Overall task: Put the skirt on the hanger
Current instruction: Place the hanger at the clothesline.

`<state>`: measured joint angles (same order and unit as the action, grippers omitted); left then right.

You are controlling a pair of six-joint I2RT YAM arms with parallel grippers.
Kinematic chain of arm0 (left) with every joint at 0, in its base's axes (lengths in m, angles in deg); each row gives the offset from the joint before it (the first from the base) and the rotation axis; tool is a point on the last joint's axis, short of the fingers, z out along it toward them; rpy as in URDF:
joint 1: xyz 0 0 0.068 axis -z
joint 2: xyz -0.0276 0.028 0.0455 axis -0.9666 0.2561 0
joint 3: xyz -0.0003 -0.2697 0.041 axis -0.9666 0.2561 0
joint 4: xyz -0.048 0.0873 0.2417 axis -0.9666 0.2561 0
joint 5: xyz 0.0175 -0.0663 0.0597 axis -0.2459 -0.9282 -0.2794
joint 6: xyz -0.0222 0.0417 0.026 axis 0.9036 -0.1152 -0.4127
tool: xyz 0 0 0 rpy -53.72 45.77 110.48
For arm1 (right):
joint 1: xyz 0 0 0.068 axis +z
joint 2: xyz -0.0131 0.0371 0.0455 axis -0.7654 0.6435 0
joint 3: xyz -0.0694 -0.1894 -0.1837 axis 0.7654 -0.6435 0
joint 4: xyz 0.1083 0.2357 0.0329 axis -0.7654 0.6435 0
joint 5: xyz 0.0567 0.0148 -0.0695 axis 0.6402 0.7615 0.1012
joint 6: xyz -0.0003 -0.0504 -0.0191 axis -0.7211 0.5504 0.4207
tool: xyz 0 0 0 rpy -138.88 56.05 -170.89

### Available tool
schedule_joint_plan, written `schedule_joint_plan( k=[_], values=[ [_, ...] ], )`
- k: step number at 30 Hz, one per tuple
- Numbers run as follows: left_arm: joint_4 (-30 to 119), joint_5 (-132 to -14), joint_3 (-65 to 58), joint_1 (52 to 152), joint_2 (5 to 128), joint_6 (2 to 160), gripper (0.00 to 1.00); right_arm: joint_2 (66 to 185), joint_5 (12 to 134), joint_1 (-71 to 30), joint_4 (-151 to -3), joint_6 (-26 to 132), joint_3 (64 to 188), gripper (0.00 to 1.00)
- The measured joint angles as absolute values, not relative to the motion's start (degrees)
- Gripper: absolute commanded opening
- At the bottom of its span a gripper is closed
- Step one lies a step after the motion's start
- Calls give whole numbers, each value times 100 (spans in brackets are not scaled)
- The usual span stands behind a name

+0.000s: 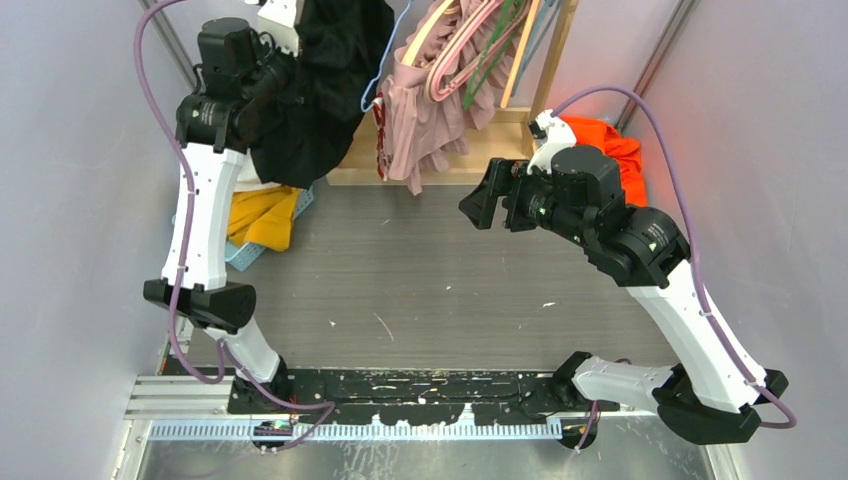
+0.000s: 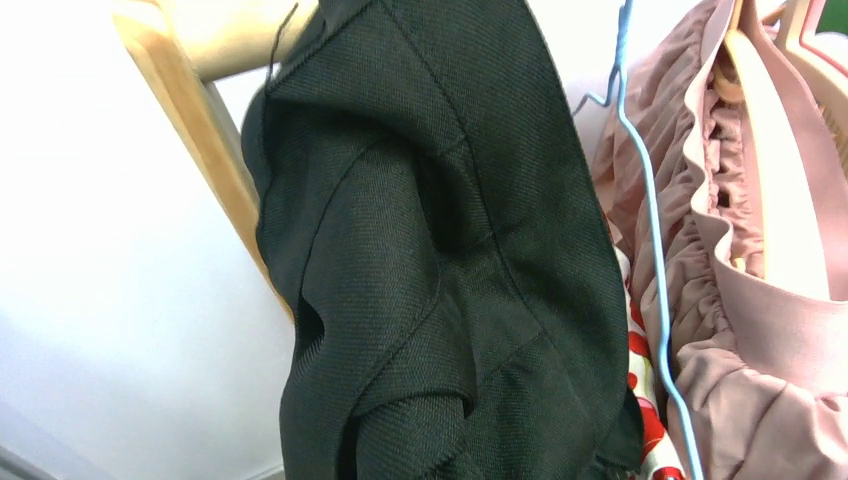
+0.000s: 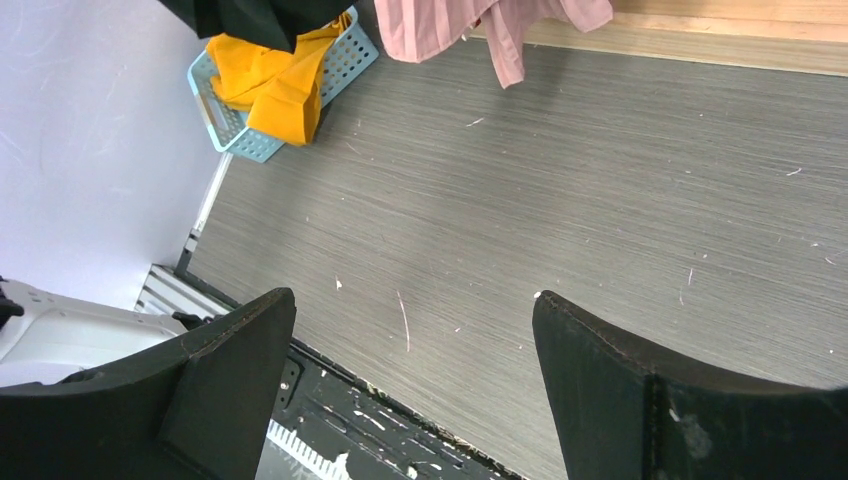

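A black skirt (image 1: 320, 90) hangs bunched at the left end of the wooden rack and fills the left wrist view (image 2: 440, 280). My left gripper (image 1: 288, 75) is raised into its folds. The cloth hides the fingers, which seem shut on the skirt. A thin blue wire hanger (image 2: 650, 300) hangs just right of the skirt, touching its edge, and shows in the top view (image 1: 372, 85) too. Far from the skirt, my right gripper (image 1: 478, 205) hovers over the table, open with nothing between its fingers (image 3: 412, 297).
A pink ruffled garment (image 1: 430, 125) on a pale hanger and several coloured hangers (image 1: 480, 50) crowd the rack. Its wooden base (image 1: 450, 170) lies behind. A blue basket (image 1: 240, 250) with yellow cloth sits left, and an orange cloth (image 1: 612, 150) right.
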<state>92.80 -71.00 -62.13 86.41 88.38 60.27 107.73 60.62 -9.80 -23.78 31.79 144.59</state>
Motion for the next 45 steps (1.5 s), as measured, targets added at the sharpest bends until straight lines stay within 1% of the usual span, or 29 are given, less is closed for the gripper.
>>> schedule_joint_plan(
  k=[7, 13, 17, 24, 28, 36, 42, 45],
  values=[
    [9105, -7253, -6464, 8641, 9347, 6193, 2, 10756, 6060, -1037, -2361, 3184, 14459, 93],
    [9081, -7319, -6414, 8724, 9369, 6271, 2, 10692, 6062, -1074, -2352, 3192, 14452, 93],
    [8893, -7310, -6137, 8866, 9336, 6333, 2, 10638, 6067, -1109, -2359, 3195, 14411, 93],
    [8495, -7205, -5175, 9119, 9198, 6448, 2, 10581, 6141, -1140, -2387, 3192, 14275, 93],
    [8436, -7205, -5122, 9132, 9273, 6564, 3, 10555, 6169, -1146, -2387, 3192, 14214, 93],
    [9028, -7162, -6097, 9196, 9706, 7047, 3, 10478, 6196, -1162, -2387, 3192, 14197, 93],
    [9905, -7083, -7391, 9231, 10278, 7327, 4, 10430, 6218, -1192, -2385, 3195, 14194, 93],
    [10121, -7070, -7673, 9237, 10431, 7397, 4, 10415, 6220, -1192, -2385, 3195, 14194, 93]
  ],
)
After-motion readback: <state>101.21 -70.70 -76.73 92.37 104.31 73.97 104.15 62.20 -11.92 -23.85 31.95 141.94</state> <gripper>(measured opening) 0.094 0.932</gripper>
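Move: My left hand holds the hanger with the black skirt. The clothesline rod it is meant for crosses about 5 cm ahead of this hand and some 8 cm above, with nothing to the side. The rack's left post stands roughly 10 cm to the left and 6 cm ahead. The blue hanger hangs about 11 cm to the right and 3 cm farther out. From my idle right hand that stretch of rod is roughly 27 cm ahead, 28 cm left and 14 cm above. Keeping the hanger pinched, I ease my left hand about 3 cm forward at the rod, then carry it some 7 cm right, away from the left post, while lowering about 8 cm to hook it over the rod. At the end I rise 2 cm, with the wrist tipping down some 15 degrees and my fingers still shut. ##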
